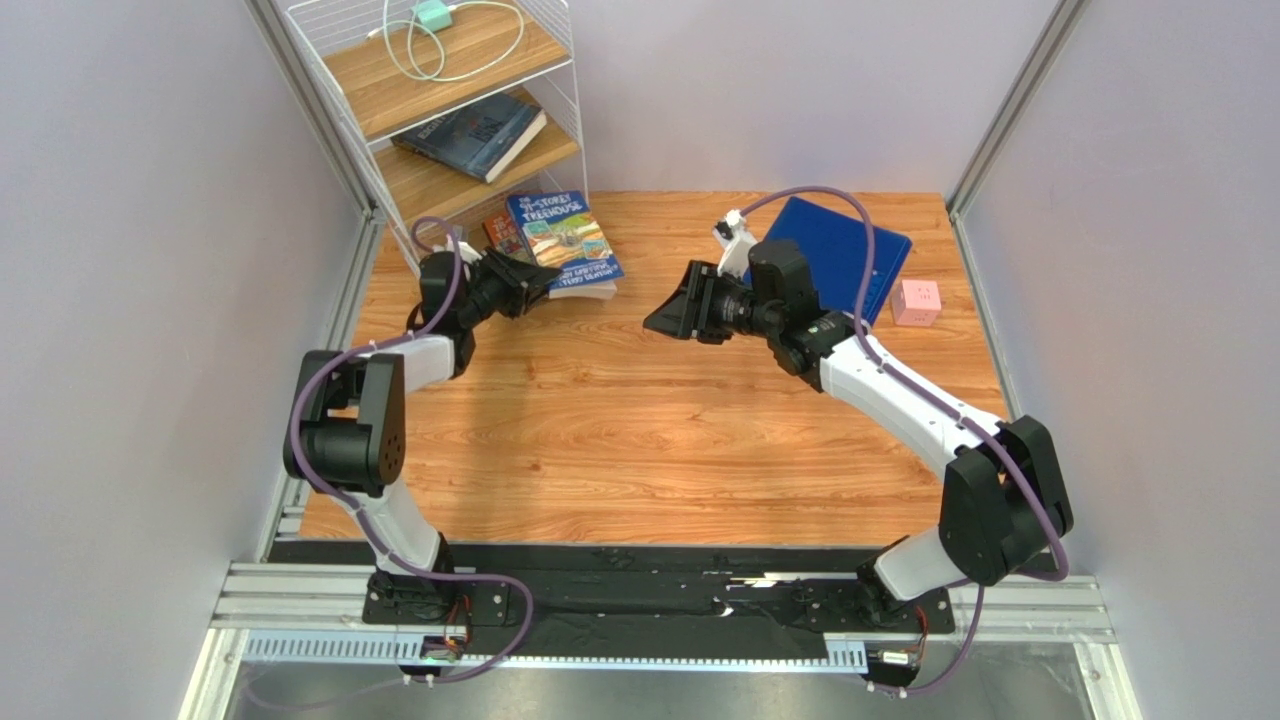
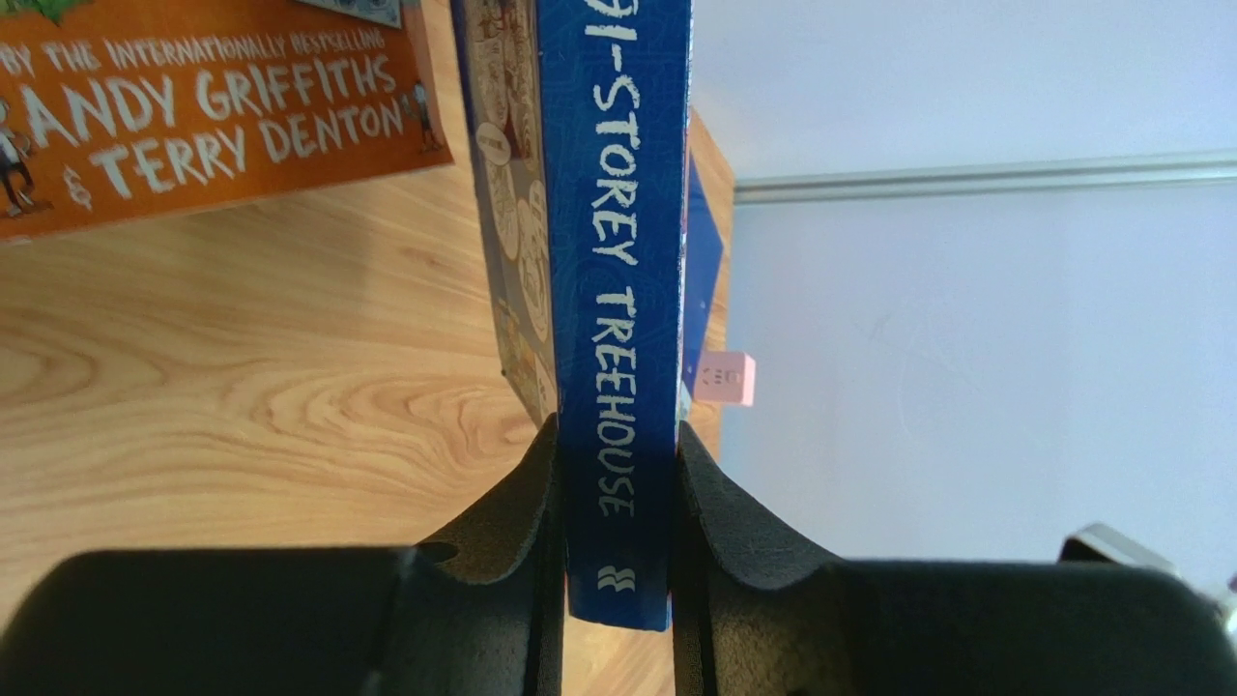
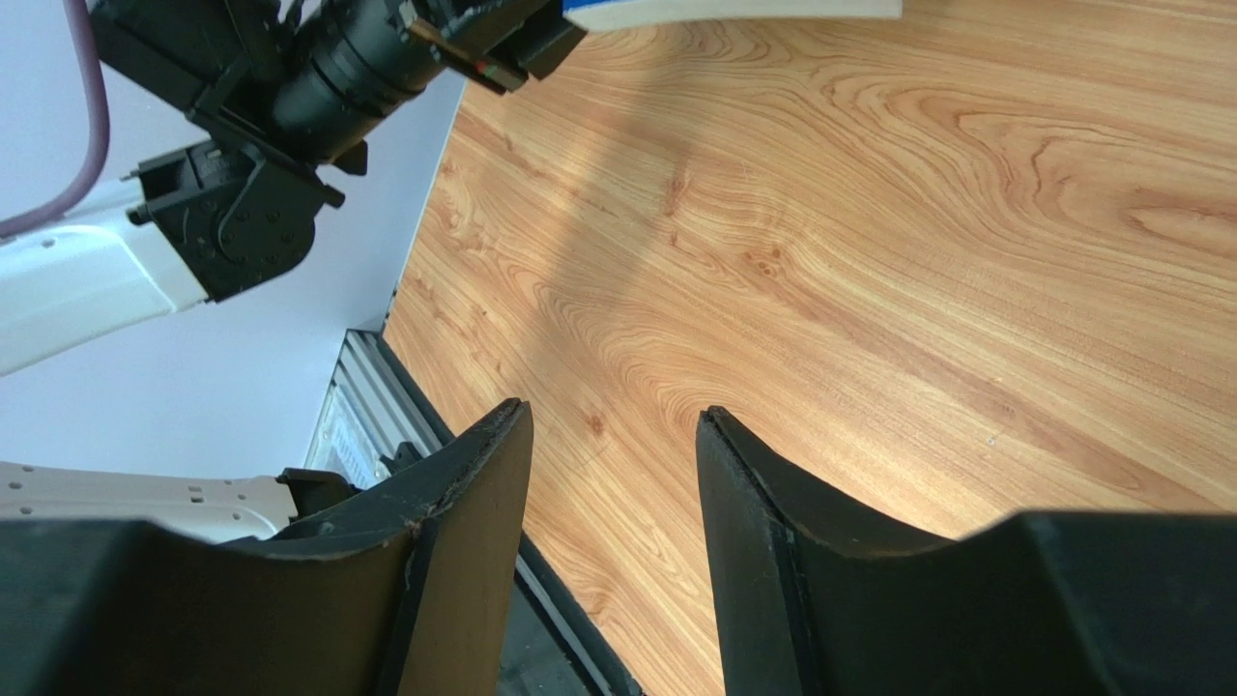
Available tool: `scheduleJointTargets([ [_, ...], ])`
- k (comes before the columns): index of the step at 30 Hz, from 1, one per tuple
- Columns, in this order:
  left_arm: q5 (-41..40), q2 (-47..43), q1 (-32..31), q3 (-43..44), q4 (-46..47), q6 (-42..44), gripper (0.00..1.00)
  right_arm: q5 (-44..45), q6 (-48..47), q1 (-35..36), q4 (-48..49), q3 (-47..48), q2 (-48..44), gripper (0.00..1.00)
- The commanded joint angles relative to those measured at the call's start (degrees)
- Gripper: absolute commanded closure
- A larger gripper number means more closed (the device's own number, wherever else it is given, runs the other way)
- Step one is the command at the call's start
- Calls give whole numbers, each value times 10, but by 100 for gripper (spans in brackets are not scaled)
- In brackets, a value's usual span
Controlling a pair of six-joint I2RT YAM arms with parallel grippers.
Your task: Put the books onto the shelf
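My left gripper [image 2: 617,450] is shut on the spine of a blue "Treehouse" book [image 2: 617,247], near its bottom end. In the top view this blue book [image 1: 568,248] sits in the left gripper [image 1: 529,282] just in front of the white wire shelf [image 1: 451,188], cover facing up. An orange Treehouse book [image 2: 203,102] lies on the table beside it, partly hidden in the top view [image 1: 501,233]. A dark book [image 1: 473,135] lies on the shelf's middle board. My right gripper [image 1: 669,315] is open over the table's middle, its jaws [image 3: 613,421] holding nothing.
A large blue folder [image 1: 834,248] lies at the back right with a pink cube [image 1: 915,302] beside it. A white cable and a teal item [image 1: 433,18] rest on the upper shelf board. Grey walls close in on both sides.
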Motion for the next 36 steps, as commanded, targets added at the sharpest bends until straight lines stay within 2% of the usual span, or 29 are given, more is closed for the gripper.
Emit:
scheduleJointTargets([
  [1, -25, 2, 4, 74, -25, 35, 100, 2, -13, -2, 2, -5, 2, 49],
  [3, -40, 5, 4, 106, -93, 59, 100, -2, -12, -2, 3, -3, 9, 50],
  [5, -46, 13, 4, 123, -118, 74, 99, -8, -11, -2, 7, -4, 20, 50],
  [9, -60, 36, 7, 181, -223, 92, 90, -14, -10, -3, 13, -8, 26, 50],
  [10, -62, 46, 9, 188, -239, 95, 84, -15, -9, -2, 14, -9, 26, 50],
  [15, -82, 51, 12, 196, -279, 87, 75, -15, -12, -2, 13, -15, 23, 50],
  [16, -88, 51, 12, 199, -291, 90, 68, -16, -13, -2, 13, -15, 23, 50],
  [18, -105, 49, 13, 209, -333, 94, 64, -16, -13, -2, 14, -18, 21, 50],
  [23, -124, 41, 14, 220, -407, 94, 58, -15, -13, -3, 17, -29, 18, 50],
  [27, -129, 51, 15, 239, -464, 99, 50, -18, -9, -2, 23, -37, 16, 51],
  [36, -111, 58, 21, 226, -504, 118, 50, -23, -6, -2, 34, -53, 6, 51],
])
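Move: Just ahead of the left hand, which holds the blue 91-storey book by its spine near the bottom end, the orange book lies on the bottom shelf, about 11 cm ahead, 4 cm to the left and 10 cm lower. The dark Nineteen Eighty-Four book is on the middle shelf, some 14 cm ahead, 11 cm left and 9 cm above the hand. From the empty right hand the orange book is roughly 22 cm ahead, 17 cm left and 15 cm below. Easing the blue book some 3 cm farther forward over the orange one, the left hand then sinks about 6 cm in all, drifting left and tipping down nearly 30 degrees with its left side rising. Partway down its fingers open and let go of the spine as it draws back about 3 cm. The empty right hand sinks some 5 cm over the bare table. ##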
